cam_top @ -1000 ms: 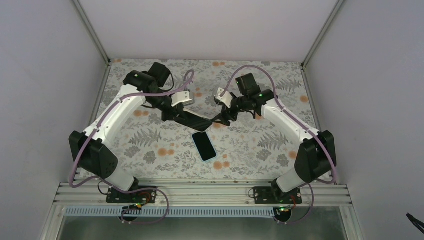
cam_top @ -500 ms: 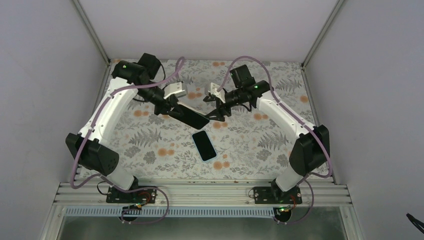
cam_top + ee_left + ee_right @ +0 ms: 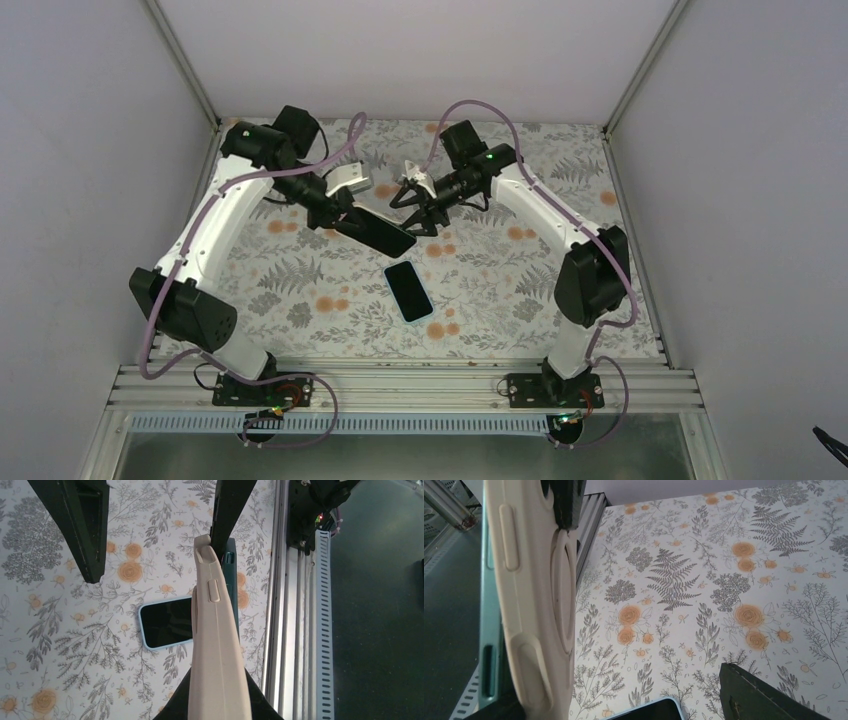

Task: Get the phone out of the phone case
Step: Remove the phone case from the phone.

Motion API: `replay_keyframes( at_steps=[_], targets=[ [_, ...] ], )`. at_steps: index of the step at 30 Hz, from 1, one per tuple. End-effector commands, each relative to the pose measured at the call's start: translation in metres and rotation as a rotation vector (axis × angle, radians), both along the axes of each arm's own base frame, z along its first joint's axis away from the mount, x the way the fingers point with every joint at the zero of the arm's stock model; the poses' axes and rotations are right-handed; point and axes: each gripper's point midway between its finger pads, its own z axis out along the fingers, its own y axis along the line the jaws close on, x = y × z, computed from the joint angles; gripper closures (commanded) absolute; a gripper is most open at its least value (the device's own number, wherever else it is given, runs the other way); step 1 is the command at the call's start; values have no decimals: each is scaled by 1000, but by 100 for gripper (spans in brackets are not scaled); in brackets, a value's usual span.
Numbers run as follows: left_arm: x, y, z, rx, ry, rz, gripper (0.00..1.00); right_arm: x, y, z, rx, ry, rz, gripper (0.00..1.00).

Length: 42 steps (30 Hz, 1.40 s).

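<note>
My left gripper [image 3: 345,222] is shut on a phone case [image 3: 216,645], cream coloured, held edge-on above the table. A teal phone [image 3: 231,575] sits inside it, its dark screen [image 3: 385,233] facing up in the top view. My right gripper [image 3: 420,215] is open at the free end of that held phone. In the right wrist view the cream case [image 3: 531,590] fills the left side, beside one of my fingers, and the other finger [image 3: 764,695] stands far off to the right. The teal phone edge [image 3: 489,620] shows behind the case.
A second phone in a light-blue case [image 3: 409,290] lies screen-up on the floral table [image 3: 500,290] just below the held one. The same light-blue-cased phone [image 3: 167,621] shows in the left wrist view. An aluminium rail [image 3: 400,385] runs along the near edge, and white walls close three sides.
My right gripper has swung left to the free end of the held phone. My left arm rose slightly with the phone, then held still. The phone on the table has not moved.
</note>
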Motion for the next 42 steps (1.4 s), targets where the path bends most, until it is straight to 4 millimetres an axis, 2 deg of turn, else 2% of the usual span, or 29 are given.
replay_keyframes(
  at_steps=[1, 4, 9, 12, 13, 15, 16, 17, 18, 20, 22, 23, 26, 28, 30, 31, 35, 38, 41, 42],
  targets=[
    [77, -28, 40, -193, -341, 51, 98, -84, 36, 59, 187, 144, 256, 22],
    [86, -29, 41, -185, -362, 67, 98, -101, 46, 67, 199, 185, 333, 23],
    [103, -31, 35, -161, -385, 92, 98, -142, 62, 74, 205, 245, 457, 23],
    [110, -32, 29, -155, -388, 103, 98, -154, 67, 75, 204, 259, 485, 28],
    [112, -33, 27, -155, -389, 105, 98, -155, 67, 74, 202, 262, 488, 32],
    [113, -34, 25, -154, -384, 104, 98, -154, 68, 72, 195, 256, 485, 50],
    [113, -34, 24, -151, -382, 102, 98, -153, 68, 70, 184, 245, 477, 64],
    [112, -34, 25, -149, -382, 98, 98, -151, 68, 67, 170, 237, 463, 85],
    [110, -33, 26, -147, -381, 91, 98, -148, 66, 69, 170, 227, 441, 95],
    [106, -31, 29, -140, -375, 86, 98, -141, 63, 74, 190, 190, 405, 97],
    [100, -28, 32, -134, -372, 82, 97, -132, 57, 76, 190, 164, 360, 96],
    [98, -26, 32, -124, -371, 84, 91, -127, 53, 77, 189, 160, 337, 97],
    [90, -19, 31, -83, -356, 94, 62, -106, 40, 73, 173, 173, 261, 97],
    [83, -12, 30, -51, -349, 108, 30, -90, 32, 65, 146, 181, 206, 97],
    [76, -3, 33, -22, -373, 132, 7, -70, 18, 55, 129, 194, 145, 97],
    [72, 2, 38, -12, -400, 147, 1, -60, 10, 50, 125, 203, 114, 97],
    [65, 24, 67, 19, -548, 241, 0, -27, -19, 38, 124, 219, -7, 97],
    [64, 30, 88, 0, -663, 312, 0, 6, -29, 36, 108, 226, -165, 97],
    [78, 29, 91, 2, -758, 379, 0, 49, -32, 60, 160, 128, -392, 97],
    [82, 24, 89, -7, -766, 385, 0, 71, -34, 65, 157, 104, -558, 97]
  ],
)
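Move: The left hand holds the phone case by one end, with the phone partly out of it; the case's middle is about 7 cm to that hand's right, 2 cm back and 3 cm lower. From the open right hand it is some 6 cm left, 2 cm back and 2 cm below. The second phone lies on the table about 6 cm back from the right hand, roughly level sideways and some 23 cm below. Right hand moves about 3 cm left and back, pinches the case, then draws right-forward; left hand releases, rising. ##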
